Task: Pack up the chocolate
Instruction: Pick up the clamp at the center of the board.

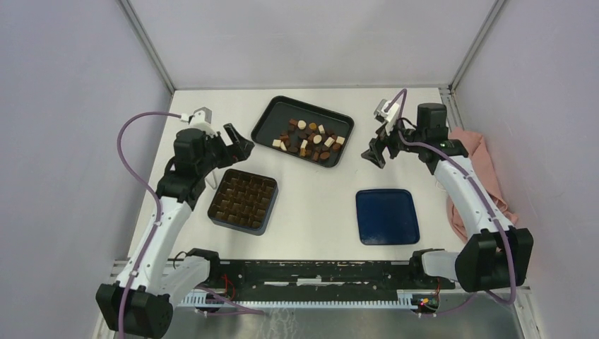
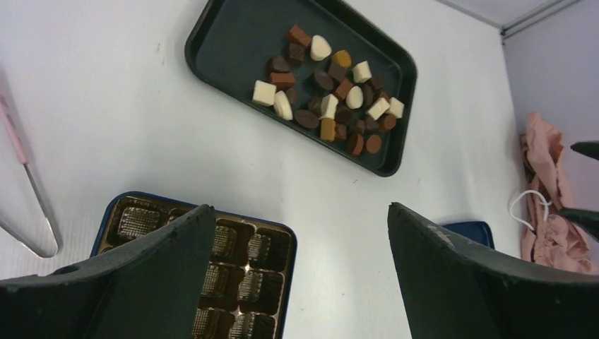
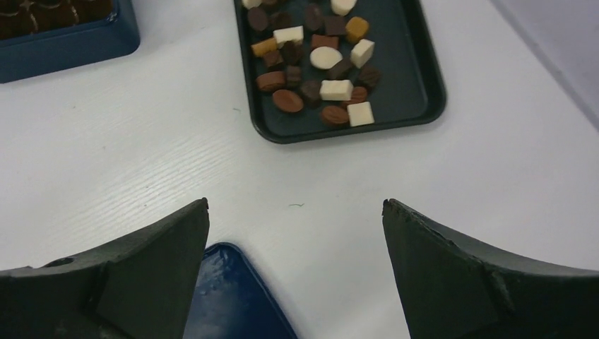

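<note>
The chocolate [image 1: 309, 138] is a heap of small dark brown, mid brown and cream pieces in a black tray [image 1: 268, 116] at the back middle of the table. The left wrist view shows the chocolate [image 2: 328, 92] ahead, as does the right wrist view [image 3: 318, 60]. A dark box with square compartments [image 1: 243, 201] stands left of centre. My left gripper [image 1: 240, 141] hovers open between box and tray, nothing between its fingers [image 2: 300, 207]. My right gripper [image 1: 374, 152] hangs open right of the tray, empty [image 3: 296, 203].
A blue lid [image 1: 386, 216] lies flat right of centre, nearer the front than the right gripper [image 3: 226, 296]. A pink cloth [image 1: 487, 176] is bunched along the right wall. Pink tweezers [image 2: 15, 138] lie left of the box [image 2: 261, 251]. Grey walls enclose the table.
</note>
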### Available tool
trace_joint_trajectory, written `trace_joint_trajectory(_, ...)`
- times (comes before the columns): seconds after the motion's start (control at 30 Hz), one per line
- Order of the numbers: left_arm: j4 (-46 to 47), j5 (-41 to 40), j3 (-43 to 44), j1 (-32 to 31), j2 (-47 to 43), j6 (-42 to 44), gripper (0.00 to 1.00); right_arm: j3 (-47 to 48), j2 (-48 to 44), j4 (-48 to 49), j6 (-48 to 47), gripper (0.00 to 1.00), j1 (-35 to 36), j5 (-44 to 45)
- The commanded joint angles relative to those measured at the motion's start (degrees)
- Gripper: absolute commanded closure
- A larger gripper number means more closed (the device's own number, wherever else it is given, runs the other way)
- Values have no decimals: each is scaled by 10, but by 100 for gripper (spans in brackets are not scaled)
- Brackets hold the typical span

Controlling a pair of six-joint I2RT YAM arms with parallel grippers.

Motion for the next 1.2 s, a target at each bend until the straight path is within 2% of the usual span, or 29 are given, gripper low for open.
trace_joint_trajectory(0.0, 56, -11, 4, 35, 60, 9, 5, -46, 29, 103, -7, 2, 5, -87)
trace_joint_trajectory(0.07, 84, 17, -10, 79, 80, -2, 5, -66, 37, 121, -7, 2, 6, -103)
trace_joint_trajectory(0.17, 96, 65, -18, 162, 121, -8, 7, -108, 17, 142, -23, 2, 6, -78)
trace_joint_trajectory(0.23, 71, 55, -3, 178, 163, 20, 5, -153, -5, 176, -25, 2, 6, -65)
trace_joint_trajectory(0.33, -1, -39, 49, 182, 208, 76, 5, -168, -23, 195, -19, 2, 6, -62)
trace_joint_trajectory(0.47, -52, -139, 104, 182, 290, 115, 31, -156, -21, 178, -19, 2, 22, -78)
trace_joint_trajectory(0.53, -73, -140, 134, 182, 342, 117, 41, -154, -24, 170, -28, 2, 31, -77)
trace_joint_trajectory(0.73, -77, -187, 179, 181, 436, 133, 44, -154, -25, 166, -32, 2, 35, -75)
trace_joint_trajectory(1.0, -91, -160, 226, 181, 528, 142, 61, -155, -20, 164, -36, 2, 35, -69)
trace_joint_trajectory(1.17, -97, -149, 235, 181, 557, 146, 65, -155, -20, 162, -37, 2, 35, -71)
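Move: The clamp lies open on the table to the left gripper's left, about 18 cm over, 9 cm farther out and 23 cm below. The chocolate box's middle is some 6 cm left and 3 cm back of that gripper, 22 cm down; the chocolate tray is 17 cm ahead and 10 cm right of it, 23 cm down. From the right gripper the clamp is roughly 50 cm left, 6 cm ahead and 21 cm below. Swing the empty left gripper left and down to the clamp, about 17 cm across and 21 cm down, drifting forward too; finish nearly straight down over its pink right leg. Tip the fingers steeply down, some 45 degrees, while narrowing them from wide open to about a third. Meanwhile lower the open right gripper 7 cm over bare table, then hold it there. ##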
